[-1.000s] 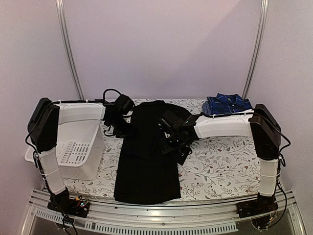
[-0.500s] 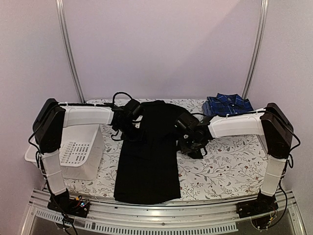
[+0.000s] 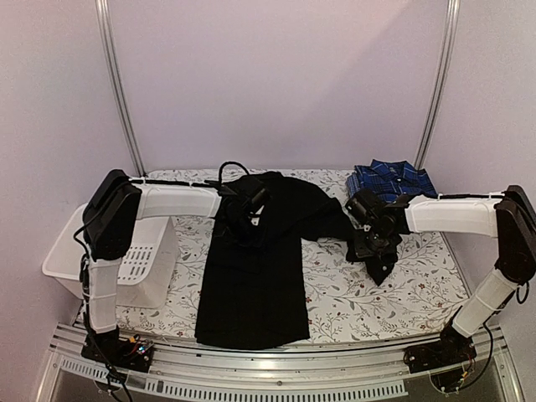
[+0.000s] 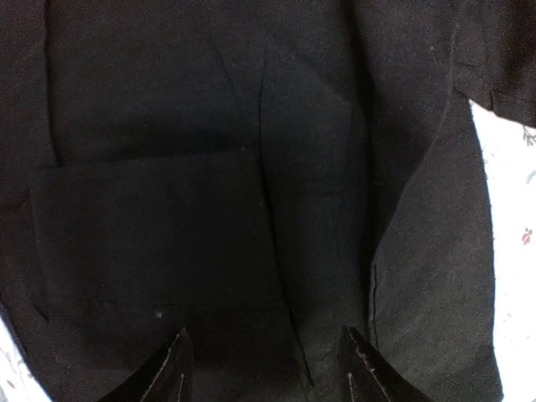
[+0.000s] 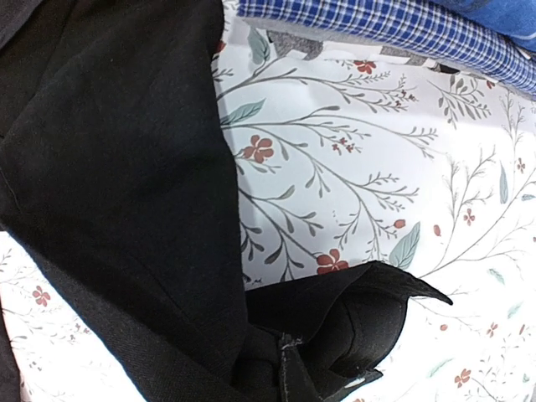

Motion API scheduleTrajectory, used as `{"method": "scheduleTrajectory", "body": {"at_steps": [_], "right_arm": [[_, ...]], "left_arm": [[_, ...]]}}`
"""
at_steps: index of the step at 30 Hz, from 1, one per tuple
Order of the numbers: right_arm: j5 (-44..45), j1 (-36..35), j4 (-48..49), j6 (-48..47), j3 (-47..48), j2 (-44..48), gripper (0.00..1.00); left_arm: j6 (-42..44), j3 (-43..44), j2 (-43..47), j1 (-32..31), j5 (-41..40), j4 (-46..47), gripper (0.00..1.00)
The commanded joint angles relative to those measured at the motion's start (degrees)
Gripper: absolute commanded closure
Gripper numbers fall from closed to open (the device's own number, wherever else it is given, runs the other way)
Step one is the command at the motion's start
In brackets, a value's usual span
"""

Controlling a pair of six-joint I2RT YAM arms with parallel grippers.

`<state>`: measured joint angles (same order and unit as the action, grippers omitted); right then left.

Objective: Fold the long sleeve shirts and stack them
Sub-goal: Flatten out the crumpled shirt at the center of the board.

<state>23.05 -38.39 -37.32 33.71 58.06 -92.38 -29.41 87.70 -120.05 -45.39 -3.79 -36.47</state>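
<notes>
The black long sleeve shirt [image 3: 251, 289] lies flat down the middle of the table, hem toward the near edge. Its right sleeve [image 3: 331, 219] stretches out to the right, and its cuff [image 5: 360, 318] hangs bunched from my right gripper [image 3: 370, 243], which is shut on it. The right fingertips show at the bottom of the right wrist view. My left gripper [image 3: 249, 219] hovers over the shirt's chest, open, with only black cloth [image 4: 251, 167] below its fingertips [image 4: 356, 347]. The blue plaid shirt [image 3: 390, 178] sits folded at the back right, its edge [image 5: 377, 29] just beyond the sleeve.
A white slotted basket [image 3: 138, 260] stands at the table's left edge, beside the left arm. The floral tablecloth [image 3: 402, 289] shows to the right of the black shirt. Two metal posts rise behind the table.
My right gripper has shut on the sleeve and carried it rightward, drawing it out from over the shirt's body. My left gripper has moved right, onto the shirt's chest.
</notes>
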Motion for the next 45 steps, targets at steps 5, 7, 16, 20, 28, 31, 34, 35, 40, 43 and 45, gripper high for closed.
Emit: {"method": "scheduleTrajectory", "body": {"at_steps": [5,7,16,20,28,31,34,35,40,43,45], "right_arm": [[3.5,1.7,-2.6,1.4,-2.2,3.1,0.95],[3.7,2.1,-2.9,1.5,-2.8,4.4,0.95],[4.5,2.9,-5.2,0.5,1.1,7.8,0.95],[4.2,2.9,-5.9,-1.5,6.2,7.5,0.96],[0.7,2.9,-4.3,-9.3,21.5,4.0,0.98],[3.5,2.9,-4.1,-13.0,29.5,0.0,0.98],[6.1,4.4,-4.2,-17.7,37.8,-4.8,0.98],[6.2,6.1,-4.1,-19.0,40.8,-6.2,0.98],[6.6,12.6,-2.8,-22.8,48.9,-12.2,1.0],[5.7,16.6,-2.0,-23.8,52.1,-14.3,1.0],[5.0,19.2,-1.5,-23.9,53.5,-15.1,1.0]], "left_arm": [[0.3,6.2,-6.0,-1.6,-8.3,-5.5,0.51],[0.3,6.4,-5.9,-1.7,-9.8,-5.8,0.64],[2.7,9.9,-1.0,1.5,-17.8,-12.0,1.0],[5.5,13.4,3.7,6.3,-21.5,-15.8,1.0],[13.6,26.6,6.8,19.3,-23.6,-19.1,1.0],[15.2,31.7,4.4,22.8,-23.0,-19.4,1.0],[14.7,34.9,2.7,26.6,-21.4,-19.9,1.0],[14.3,35.2,2.4,27.9,-20.9,-19.6,1.0],[13.9,35.2,1.0,33.2,-19.5,-17.7,1.0],[13.7,36.9,-0.6,36.0,-19.4,-17.6,1.0],[13.6,37.7,-1.2,38.1,-19.2,-17.4,1.0]]}}
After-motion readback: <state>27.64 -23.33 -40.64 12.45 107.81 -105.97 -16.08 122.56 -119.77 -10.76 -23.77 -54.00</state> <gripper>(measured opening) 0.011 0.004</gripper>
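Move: The left sleeve lies folded over the black shirt's body right under the open left fingers, some 3 cm down and 1 cm ahead; the collar is about 17 cm farther out and 6 cm right, the white basket about 31 cm left, 4 cm back and 3 cm higher. From the right hand, already gripping the right sleeve near its cuff, the blue shirt stack stands about 15 cm ahead, 5 cm right and 4 cm lower, the collar some 17 cm ahead and 26 cm left. The left sleeve is pinched as the left hand dips 2 cm and shuts, then swept up off the body, leftward about 30 cm and forward 20, fingertips tipping up and outward, sinking a little at the end. The right sleeve, still gripped, shifts slightly right, then rises some 22 cm and goes as far forward, over the blue stack. ##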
